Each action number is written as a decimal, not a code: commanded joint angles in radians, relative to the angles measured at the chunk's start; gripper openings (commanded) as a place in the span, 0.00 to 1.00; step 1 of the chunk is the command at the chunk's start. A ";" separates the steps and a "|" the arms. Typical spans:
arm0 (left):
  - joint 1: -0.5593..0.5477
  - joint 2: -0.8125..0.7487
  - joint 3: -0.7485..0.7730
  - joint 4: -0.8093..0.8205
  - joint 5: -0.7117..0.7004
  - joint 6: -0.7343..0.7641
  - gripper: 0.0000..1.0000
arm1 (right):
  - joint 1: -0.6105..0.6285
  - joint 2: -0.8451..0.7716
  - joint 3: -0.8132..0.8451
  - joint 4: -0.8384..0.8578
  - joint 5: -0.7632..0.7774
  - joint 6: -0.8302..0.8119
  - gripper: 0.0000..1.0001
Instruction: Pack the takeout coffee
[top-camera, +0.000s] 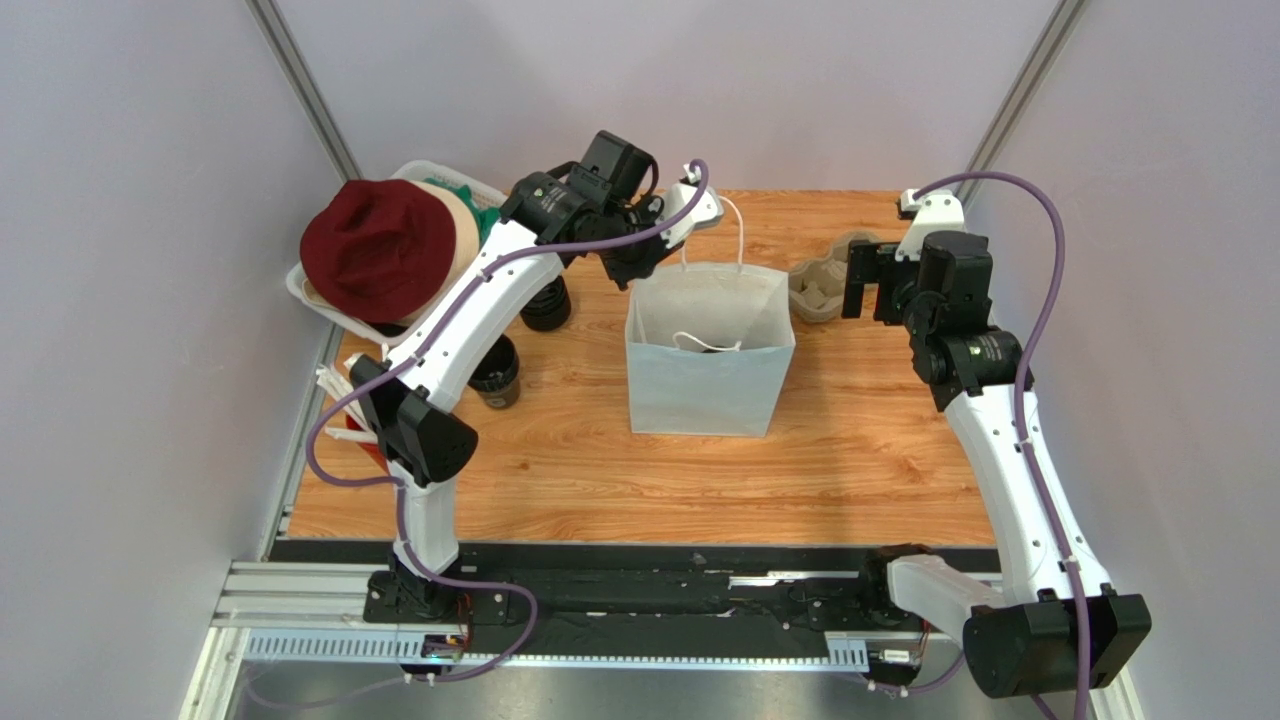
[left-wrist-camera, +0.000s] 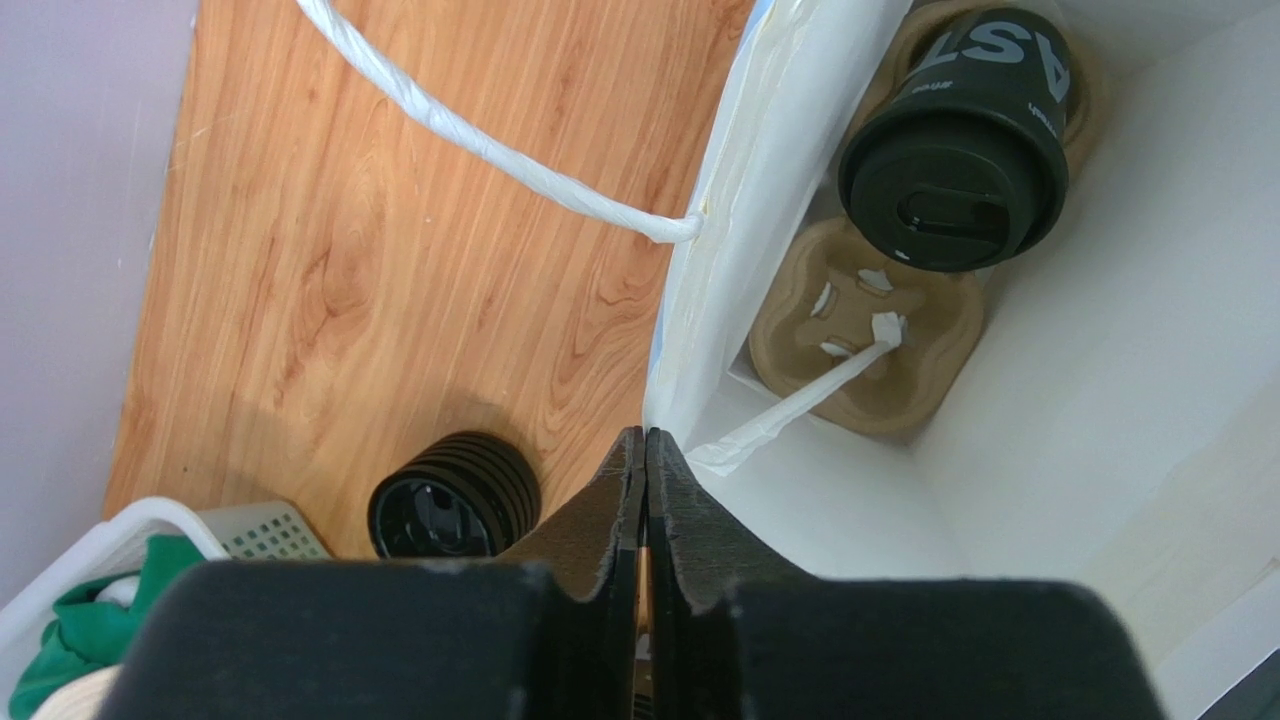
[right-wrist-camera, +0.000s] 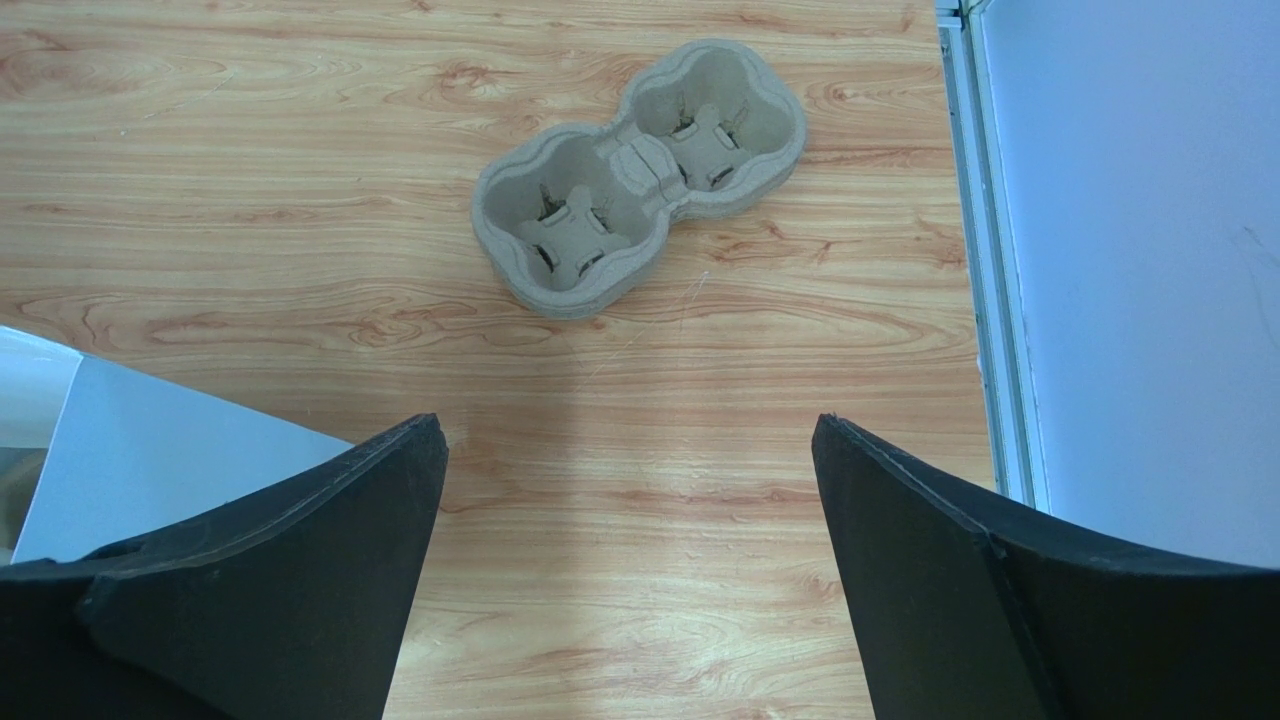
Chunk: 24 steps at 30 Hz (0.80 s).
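The pale-blue paper bag (top-camera: 706, 368) stands open mid-table. Inside it, in the left wrist view, a black lidded coffee cup (left-wrist-camera: 954, 165) sits in a brown pulp tray (left-wrist-camera: 902, 353). My left gripper (left-wrist-camera: 646, 438) is shut, its tips pinching the bag's back-left rim (left-wrist-camera: 694, 300). On the table left of the bag stands a small dark cup, with a ribbed black cup (top-camera: 544, 305) (left-wrist-camera: 451, 510) behind it. My right gripper (right-wrist-camera: 631, 435) hangs open and holds nothing, right of the bag and short of a second pulp tray (right-wrist-camera: 639, 173).
A white basket (top-camera: 323, 300) holding a red hat (top-camera: 376, 248) and green cloth sits at the back left. One of the bag's white handles (left-wrist-camera: 481, 143) stands up; the other lies slack inside the bag. A metal rail (right-wrist-camera: 984, 270) marks the table's right edge.
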 joint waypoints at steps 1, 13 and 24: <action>0.002 -0.012 0.032 0.029 0.000 -0.011 0.16 | -0.005 -0.017 0.002 0.043 0.009 0.006 0.99; 0.069 -0.317 -0.109 0.090 0.023 -0.094 0.84 | -0.006 -0.022 -0.002 0.054 0.007 0.002 0.99; 0.294 -0.876 -0.671 0.523 -0.231 -0.324 0.95 | -0.008 -0.088 0.022 0.022 -0.235 -0.010 0.99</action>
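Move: The left hand's shut fingers are on the paper bag's rim at its far left corner; the bag's middle lies some 10 cm to the right, 5 cm back and 12 cm below. On the table about 25 cm below, the black lid stack stands roughly 8 cm ahead and 14 cm left, the dark cup 21 cm left and 5 cm back. From the right hand the bag's middle is about 24 cm left, 3 cm back and 12 cm below. Leftward and up, gathering speed, the left hand comes away from the bag after first opening its fingers to let go of the rim: about 16 cm left, 15 cm up and 6 cm back, out to the lid-stack side. The fingers spread almost fully while the wrist turns some 40 degrees, swinging them from steeply down-right to flatter and more forward. Late on, the right hand, still wide open, starts about 1.5 cm left towards the bag. ##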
